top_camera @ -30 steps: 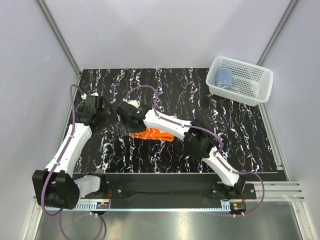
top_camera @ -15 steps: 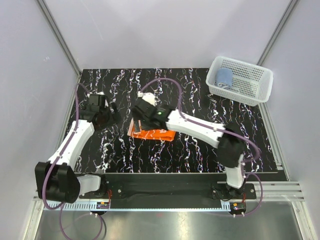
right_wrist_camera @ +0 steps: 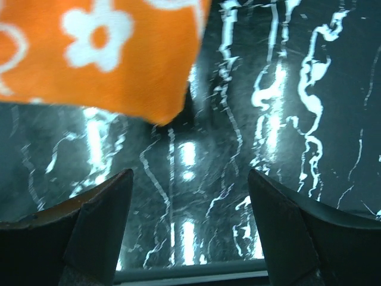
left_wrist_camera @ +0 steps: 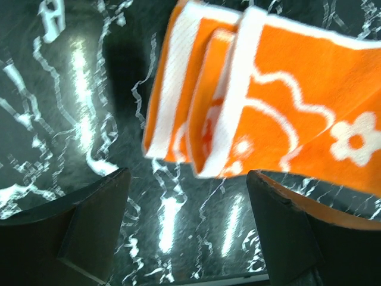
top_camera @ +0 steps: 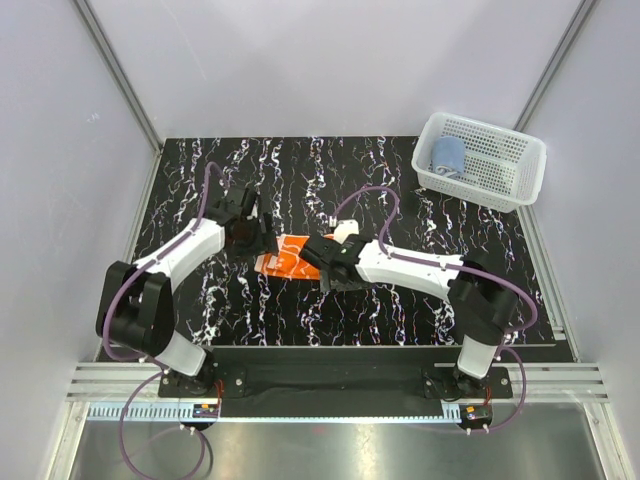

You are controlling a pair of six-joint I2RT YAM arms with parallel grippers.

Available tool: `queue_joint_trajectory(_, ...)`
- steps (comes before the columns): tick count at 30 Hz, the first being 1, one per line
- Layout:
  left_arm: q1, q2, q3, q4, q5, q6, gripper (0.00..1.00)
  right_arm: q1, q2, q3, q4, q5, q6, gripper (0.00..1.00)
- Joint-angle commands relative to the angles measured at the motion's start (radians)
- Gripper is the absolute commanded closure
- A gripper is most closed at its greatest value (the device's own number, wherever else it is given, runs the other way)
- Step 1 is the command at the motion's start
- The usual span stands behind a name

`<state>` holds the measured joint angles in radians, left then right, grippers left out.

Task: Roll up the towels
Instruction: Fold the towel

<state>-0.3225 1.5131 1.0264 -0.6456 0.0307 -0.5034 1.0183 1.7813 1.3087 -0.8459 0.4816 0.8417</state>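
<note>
The orange towel (top_camera: pixel 283 258) with white flowers lies folded on the black marbled table, its layered end toward my left gripper (top_camera: pixel 264 243). In the left wrist view the orange towel (left_wrist_camera: pixel 280 101) lies just beyond the open left gripper (left_wrist_camera: pixel 187 182), nothing between the fingers. My right gripper (top_camera: pixel 316 264) sits at the towel's right end. In the right wrist view a corner of the orange towel (right_wrist_camera: pixel 101 53) lies ahead of the open right gripper (right_wrist_camera: pixel 190 179), only table between the fingers. The light blue towel (top_camera: pixel 447 155) sits rolled in the basket.
A white mesh basket (top_camera: pixel 500 175) stands at the table's far right corner. Purple cables loop above both arms. Grey walls and metal rails close in the table on three sides.
Only the left arm swung in toward the orange towel: the left gripper moved right to its left end, the right gripper came off the towel to its right end, jaws wider.
</note>
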Motion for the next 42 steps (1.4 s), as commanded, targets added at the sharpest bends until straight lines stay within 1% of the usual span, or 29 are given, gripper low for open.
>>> queue_joint_trajectory(1,-0.033,0.033,0.064,0.07,0.031,-0.027,0.16,-0.038,-0.016,-0.022,0.03,0.072,0.05,0.15)
queue_joint_trajectory(5,-0.058,0.067,0.074,0.08,0.014,-0.032,0.17,-0.063,-0.026,-0.072,0.122,0.058,0.001,0.16)
queue_joint_trajectory(12,-0.072,0.108,0.089,0.089,0.005,-0.044,0.21,-0.096,0.02,-0.109,0.235,0.032,-0.038,0.22)
queue_joint_trajectory(13,-0.073,0.111,0.092,0.09,0.002,-0.044,0.21,-0.099,0.017,-0.118,0.266,0.031,-0.038,0.26)
queue_joint_trajectory(15,-0.073,0.119,0.095,0.089,-0.005,-0.043,0.22,-0.112,0.015,-0.146,0.295,0.028,-0.046,0.3)
queue_joint_trajectory(16,-0.073,0.122,0.096,0.089,-0.006,-0.043,0.24,-0.116,0.015,-0.153,0.318,0.026,-0.044,0.35)
queue_joint_trajectory(18,-0.075,0.13,0.097,0.093,-0.003,-0.04,0.25,-0.13,0.013,-0.183,0.341,0.026,-0.053,0.38)
queue_joint_trajectory(19,-0.073,0.134,0.097,0.098,-0.005,-0.04,0.28,-0.135,0.013,-0.201,0.367,0.019,-0.056,0.41)
queue_joint_trajectory(26,-0.085,0.16,0.106,0.093,0.001,-0.041,0.36,-0.149,0.012,-0.252,0.461,-0.005,-0.087,0.48)
queue_joint_trajectory(29,-0.104,0.15,0.094,0.103,-0.005,-0.046,0.37,-0.149,-0.003,-0.267,0.49,-0.003,-0.099,0.53)
queue_joint_trajectory(30,-0.107,0.15,0.09,0.112,-0.003,-0.047,0.37,-0.149,-0.005,-0.272,0.504,-0.003,-0.101,0.57)
queue_joint_trajectory(31,-0.115,0.148,0.084,0.116,-0.003,-0.049,0.38,-0.149,-0.008,-0.278,0.511,-0.003,-0.108,0.58)
queue_joint_trajectory(32,-0.119,0.153,0.083,0.122,-0.002,-0.049,0.38,-0.15,-0.008,-0.279,0.518,-0.005,-0.11,0.59)
queue_joint_trajectory(34,-0.124,0.165,0.08,0.132,0.0,-0.053,0.42,-0.152,-0.01,-0.279,0.519,-0.003,-0.115,0.6)
queue_joint_trajectory(35,-0.124,0.174,0.08,0.133,0.0,-0.057,0.48,-0.152,-0.013,-0.281,0.521,0.0,-0.116,0.6)
queue_joint_trajectory(38,-0.125,0.185,0.081,0.138,-0.006,-0.063,0.75,-0.155,-0.037,-0.29,0.521,0.012,-0.121,0.6)
queue_joint_trajectory(39,-0.125,0.183,0.087,0.132,-0.011,-0.066,0.82,-0.156,-0.045,-0.295,0.525,0.014,-0.121,0.6)
queue_joint_trajectory(40,-0.125,0.182,0.092,0.127,-0.024,-0.066,0.97,-0.158,-0.054,-0.305,0.527,0.021,-0.124,0.6)
queue_joint_trajectory(41,-0.127,0.173,0.1,0.121,-0.028,-0.067,1.0,-0.162,-0.072,-0.31,0.528,0.023,-0.127,0.6)
queue_joint_trajectory(42,-0.127,0.165,0.107,0.106,-0.028,-0.07,1.0,-0.165,-0.079,-0.315,0.534,0.026,-0.13,0.59)
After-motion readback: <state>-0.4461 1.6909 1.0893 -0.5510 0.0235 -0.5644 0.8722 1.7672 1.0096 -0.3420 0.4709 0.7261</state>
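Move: The left hand hovers just short of the near corner of the folded orange towel's top layer, which lies about 4 cm to its right, 1 cm ahead and 3 cm below; the towel's middle is roughly 8 cm right and 5 cm ahead of it. For the right hand, the towel's near right corner is some 6 cm ahead, 1 cm right and 5 cm below, with the towel's middle about 10 cm ahead and 8 cm left. The left hand slips about 5 cm to the right while sinking some 3 cm onto the towel's near side, and its wide-open fingers narrow slowly, then snap shut at the end, pinching the white-hemmed corner of the top layer. The right hand comes down and forward about 5 cm each way, easing slightly right, to the towel's near right corner, its wrist turning a little and its fingers drawing in to under half open around that corner without closing. ##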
